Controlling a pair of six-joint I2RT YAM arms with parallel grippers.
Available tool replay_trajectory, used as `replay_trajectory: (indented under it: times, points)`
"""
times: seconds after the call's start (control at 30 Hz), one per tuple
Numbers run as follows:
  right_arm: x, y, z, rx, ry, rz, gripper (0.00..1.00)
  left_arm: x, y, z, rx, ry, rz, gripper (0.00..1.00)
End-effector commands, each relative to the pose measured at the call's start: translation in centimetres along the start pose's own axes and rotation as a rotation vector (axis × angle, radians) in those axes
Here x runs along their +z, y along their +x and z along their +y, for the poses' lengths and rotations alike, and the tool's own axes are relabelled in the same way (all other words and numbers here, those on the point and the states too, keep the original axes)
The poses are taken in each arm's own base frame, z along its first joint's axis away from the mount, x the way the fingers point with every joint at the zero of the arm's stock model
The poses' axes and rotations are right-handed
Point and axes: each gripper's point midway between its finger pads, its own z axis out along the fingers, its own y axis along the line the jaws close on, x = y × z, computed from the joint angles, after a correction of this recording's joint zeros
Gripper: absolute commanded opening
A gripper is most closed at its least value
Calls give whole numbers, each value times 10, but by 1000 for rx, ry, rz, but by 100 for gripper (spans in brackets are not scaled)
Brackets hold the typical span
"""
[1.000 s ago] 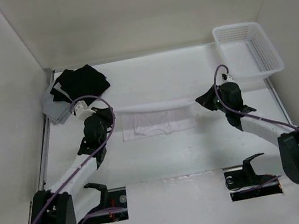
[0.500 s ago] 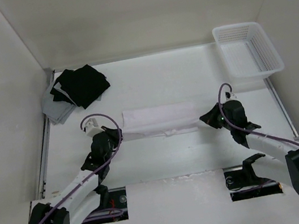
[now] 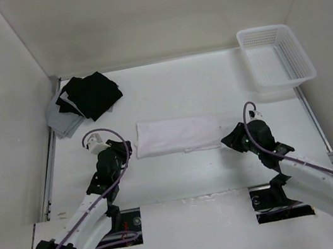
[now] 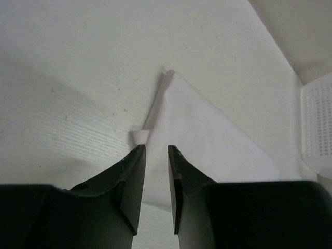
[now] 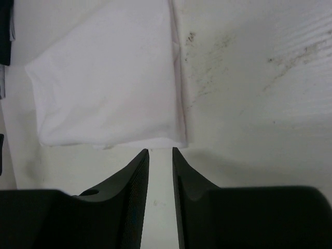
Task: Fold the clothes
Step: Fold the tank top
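Note:
The clothes are one white garment lying flat as a long folded band across the middle of the table. My left gripper sits low at the band's left end. In the left wrist view that gripper is open with a narrow gap, and the clothes' corner lies beneath and just past its tips. My right gripper is at the band's right end. In the right wrist view it is open over bare table, and the clothes' near edge lies just beyond its tips.
A pile of black garments lies on a grey cloth at the back left. A white mesh basket stands at the back right, and its corner shows in the left wrist view. Walls close in the left, back and right sides.
Both grippers brought the garment's raised edge toward the near side and laid it over the rest. Both jaws then opened and let go of the cloth, which now lies flat.

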Motion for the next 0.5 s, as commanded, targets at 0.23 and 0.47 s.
replay_trajectory:
  times: [0.23,0.47]
  points:
    - [12,-33,94,-231,-123,-88,3,8,32,-145,47,291,96,21]
    - [48,-20,95,-176,-141,-68,0,33,109,-169,66,325,249,20]
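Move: The folded tank top lies flat between the hands, its middle about 20 cm to the right of the left hand, 2 cm farther out and 4 cm lower. From the right hand that middle is some 18 cm to the left, 6 cm ahead and 2 cm lower. The black garment is about 24 cm ahead and 13 cm left of the left hand; the white basket stands roughly 31 cm ahead and 27 cm right of the right hand. From beside the tank top's left end, the left hand arcs about 18 cm to the right, up a few centimetres and down again, until it is over the tank top near the middle, its fingers staying slightly open and its wrist turning some 20 degrees clockwise. The right hand hops up, left and a little forward onto its side of the tank top, shuts its slightly open fingers on nothing and is sinking again at the end, both hands close above the fabric with no touch to be made out. ##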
